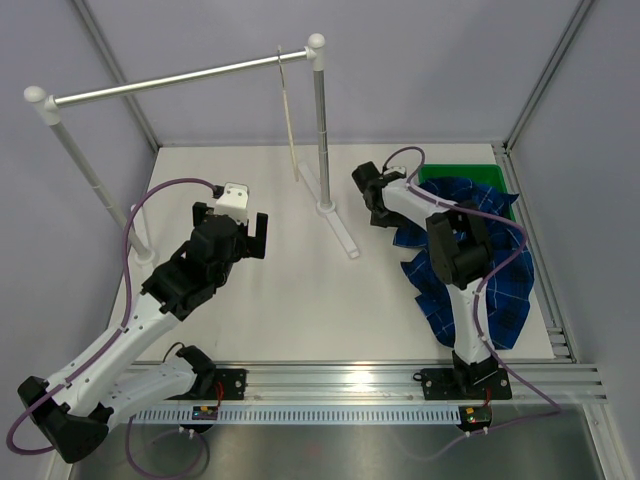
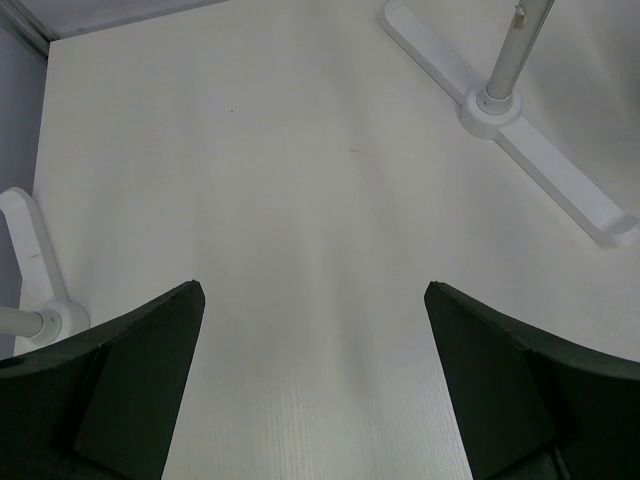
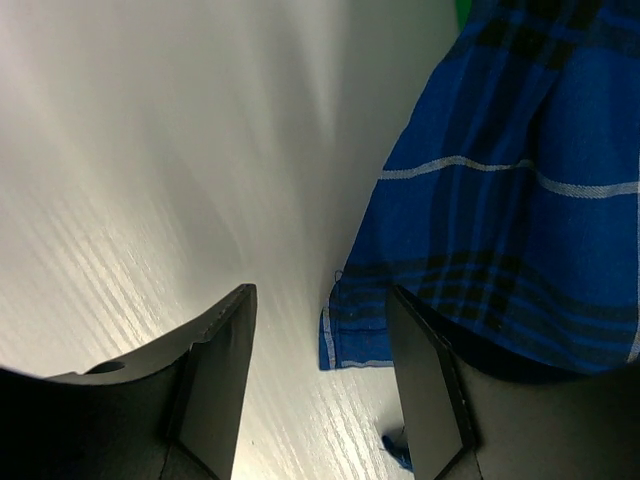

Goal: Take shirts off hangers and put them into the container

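Note:
The dark blue checked shirt (image 1: 480,270) lies crumpled at the right, partly over the green container (image 1: 470,177) and spilling onto the table toward the front. The bare pale wooden hanger (image 1: 290,120) hangs from the silver rail near its right end. My right gripper (image 1: 368,197) hovers low just left of the shirt. In the right wrist view it (image 3: 320,300) is open, a hemmed corner of the shirt (image 3: 480,200) lies between the jaws, and the right finger (image 3: 430,380) is over the cloth. My left gripper (image 1: 231,222) (image 2: 312,290) is open over bare table with nothing in it.
The silver rail (image 1: 180,78) spans two posts; the right post's white foot (image 1: 338,228) (image 2: 520,140) sits mid-table between the arms, and the left post's foot (image 2: 35,270) is by the left wall. Grey walls enclose the table; a metal track (image 1: 330,380) runs along the front.

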Available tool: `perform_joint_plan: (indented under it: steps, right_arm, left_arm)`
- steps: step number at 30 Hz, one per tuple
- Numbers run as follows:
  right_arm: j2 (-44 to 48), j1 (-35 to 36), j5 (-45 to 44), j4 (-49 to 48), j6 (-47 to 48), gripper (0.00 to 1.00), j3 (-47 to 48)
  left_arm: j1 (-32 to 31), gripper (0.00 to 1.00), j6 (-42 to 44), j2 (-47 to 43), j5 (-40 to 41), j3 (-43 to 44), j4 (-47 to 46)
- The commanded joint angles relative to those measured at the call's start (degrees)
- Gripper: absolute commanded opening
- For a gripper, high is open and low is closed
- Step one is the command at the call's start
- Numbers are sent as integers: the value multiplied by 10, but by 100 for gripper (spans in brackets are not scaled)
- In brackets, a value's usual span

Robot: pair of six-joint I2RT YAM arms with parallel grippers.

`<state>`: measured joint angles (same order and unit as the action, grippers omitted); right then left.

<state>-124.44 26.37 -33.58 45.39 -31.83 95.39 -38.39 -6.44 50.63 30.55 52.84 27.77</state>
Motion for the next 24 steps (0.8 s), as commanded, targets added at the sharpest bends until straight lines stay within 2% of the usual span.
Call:
perform_joint_plan:
  steps: [1, 8, 11, 14, 15, 18, 19, 22, 24]
  right_arm:
    - [-12, -10, -38, 20, -24, 62, 32]
    - [-25, -21, -46, 25, -33, 58, 28]
    - [-26, -25, -47, 25, -32, 52, 24]
    - [-26, -27, -52, 26, -33, 41, 23]
    - [-26, -28, -52, 27, -32, 32, 23]
    - [-24, -30, -57, 29, -36, 21, 20]
    - [-18, -30, -61, 28, -36, 14, 17]
    - [-2, -30, -61, 35, -33, 1, 14]
    - [33, -30, -58, 29, -25, 0, 8]
  left_arm:
    - [2, 99, 0, -5, -2, 1, -13]
    - [2, 99, 0, -5, -3, 1, -12]
    - [2, 99, 0, -5, -4, 1, -12]
    - [2, 99, 0, -5, -2, 1, -12]
    - [2, 99, 0, -5, -1, 1, -12]
    - [2, 99, 0, -4, -1, 2, -12]
    - [2, 99, 0, -4, -1, 1, -12]
    - [2, 99, 0, -4, 0, 1, -12]
    - [2, 99, 0, -4, 0, 1, -12]
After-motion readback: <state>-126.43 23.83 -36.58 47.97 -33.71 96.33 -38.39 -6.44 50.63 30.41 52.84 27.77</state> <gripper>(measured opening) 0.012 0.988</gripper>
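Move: The shirt's free left-hand corner lies just under the right gripper, its edge about 2 cm to the right and 1 cm below. The container, mostly under the shirt, is centred some 19 cm to the gripper's right and 6 cm ahead; the bulk of the shirt is about 20 cm right and 6 cm back. The rack foot stands roughly 19 cm left, 8 cm ahead. From the idle left gripper, that corner is about 34 cm right, 16 cm ahead and 23 cm below. Slide the right gripper low along the table about 3 cm to the right, over the shirt's corner, easing down roughly 1 cm and turning the wrist some 5 degrees clockwise. Shut the half-open fingers fully as you go, most of it late in the slide, so the tips pinch the shirt's edge just ahead of the corner. ##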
